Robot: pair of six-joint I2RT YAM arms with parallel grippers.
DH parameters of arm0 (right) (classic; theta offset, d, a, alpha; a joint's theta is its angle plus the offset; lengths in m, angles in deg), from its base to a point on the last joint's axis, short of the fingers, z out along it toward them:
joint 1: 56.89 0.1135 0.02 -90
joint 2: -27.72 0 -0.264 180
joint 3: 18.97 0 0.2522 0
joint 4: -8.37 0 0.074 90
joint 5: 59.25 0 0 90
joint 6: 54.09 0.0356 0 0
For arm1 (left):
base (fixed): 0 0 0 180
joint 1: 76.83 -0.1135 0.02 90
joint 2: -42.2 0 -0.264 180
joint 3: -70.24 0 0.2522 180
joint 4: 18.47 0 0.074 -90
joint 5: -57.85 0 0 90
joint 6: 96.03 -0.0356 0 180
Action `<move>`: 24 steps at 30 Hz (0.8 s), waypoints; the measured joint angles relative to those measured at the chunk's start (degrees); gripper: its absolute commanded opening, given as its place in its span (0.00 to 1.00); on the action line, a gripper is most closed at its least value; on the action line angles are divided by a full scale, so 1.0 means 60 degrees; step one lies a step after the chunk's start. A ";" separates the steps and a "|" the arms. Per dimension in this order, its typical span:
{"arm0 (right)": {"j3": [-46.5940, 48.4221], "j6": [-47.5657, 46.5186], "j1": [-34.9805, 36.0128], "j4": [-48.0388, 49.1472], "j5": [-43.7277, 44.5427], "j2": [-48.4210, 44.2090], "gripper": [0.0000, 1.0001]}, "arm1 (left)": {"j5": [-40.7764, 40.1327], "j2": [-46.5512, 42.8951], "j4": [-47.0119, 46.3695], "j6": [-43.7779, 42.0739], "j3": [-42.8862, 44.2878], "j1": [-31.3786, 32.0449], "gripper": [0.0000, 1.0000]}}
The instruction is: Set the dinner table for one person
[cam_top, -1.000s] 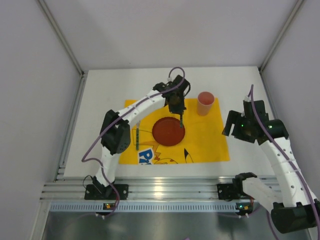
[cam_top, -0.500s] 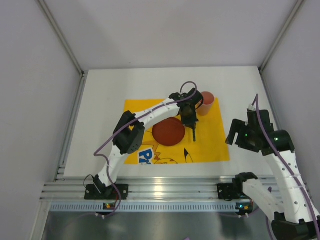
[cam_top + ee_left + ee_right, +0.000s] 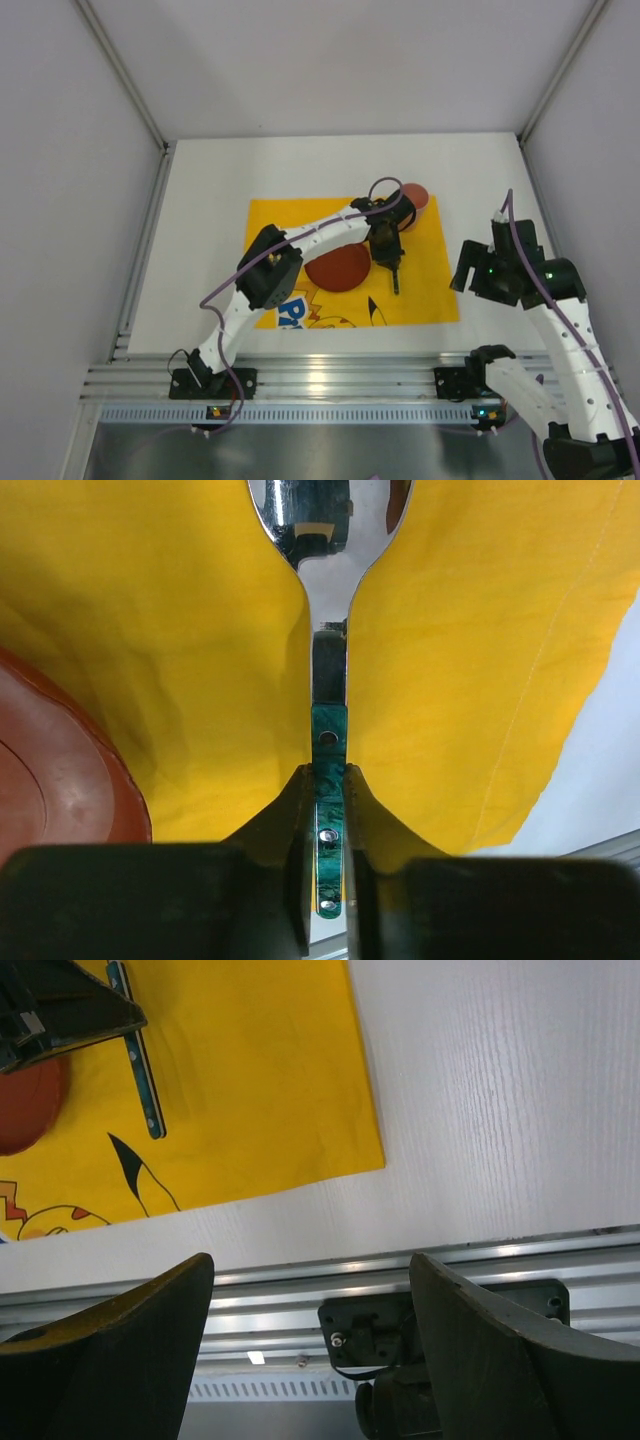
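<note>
A spoon [image 3: 328, 630] with a steel bowl and green handle lies along the yellow cloth [image 3: 470, 630], just right of the red-brown plate [image 3: 338, 266]. My left gripper [image 3: 327, 780] is shut on the green handle, low over the cloth. From above, the spoon [image 3: 395, 278] points toward the near edge below the left gripper [image 3: 390, 258]. The orange cup [image 3: 414, 195] stands behind it, partly hidden by the arm. My right gripper [image 3: 310, 1330] hangs open and empty over the near right of the white dinner table [image 3: 200, 220].
The silver rail [image 3: 400, 1270] and the arm base mounts run along the near edge. The left arm stretches across the cloth's left half, hiding what lies under it. Grey walls close in the left, right and back.
My left gripper has carried the spoon from over the plate to the cloth on its right and lowered it. The right arm has shifted slightly toward the near edge.
</note>
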 measured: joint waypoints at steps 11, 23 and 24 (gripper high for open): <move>-0.0040 0.0000 0.0000 0.0069 -0.0029 0.0193 0.80 | 0.0102 -0.0033 0.0029 0.0113 0.0036 0.0026 0.46; 0.0200 -0.0018 -0.0007 0.0361 -0.0594 0.0215 0.79 | -0.0703 -0.2779 0.0725 -0.0882 0.0004 0.0029 0.63; 0.0321 -0.0029 -0.0007 0.0561 -0.0841 0.0025 0.89 | -0.0958 -0.3413 0.0597 -0.1209 -0.0324 -0.0007 0.64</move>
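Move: The left hand has the spoon by its handle, bowl pointing forward, the spoon's middle about 2 cm ahead and 1 cm below. The plate is some 14 cm to the left and 2 cm ahead, while the cup stands about 13 cm ahead and 4 cm to the right. From the right hand the spoon lies roughly 14 cm ahead, 18 cm left and 13 cm below. Left fingers open and let go of the spoon's handle, then the hand lifts about 15 cm clear of it. ##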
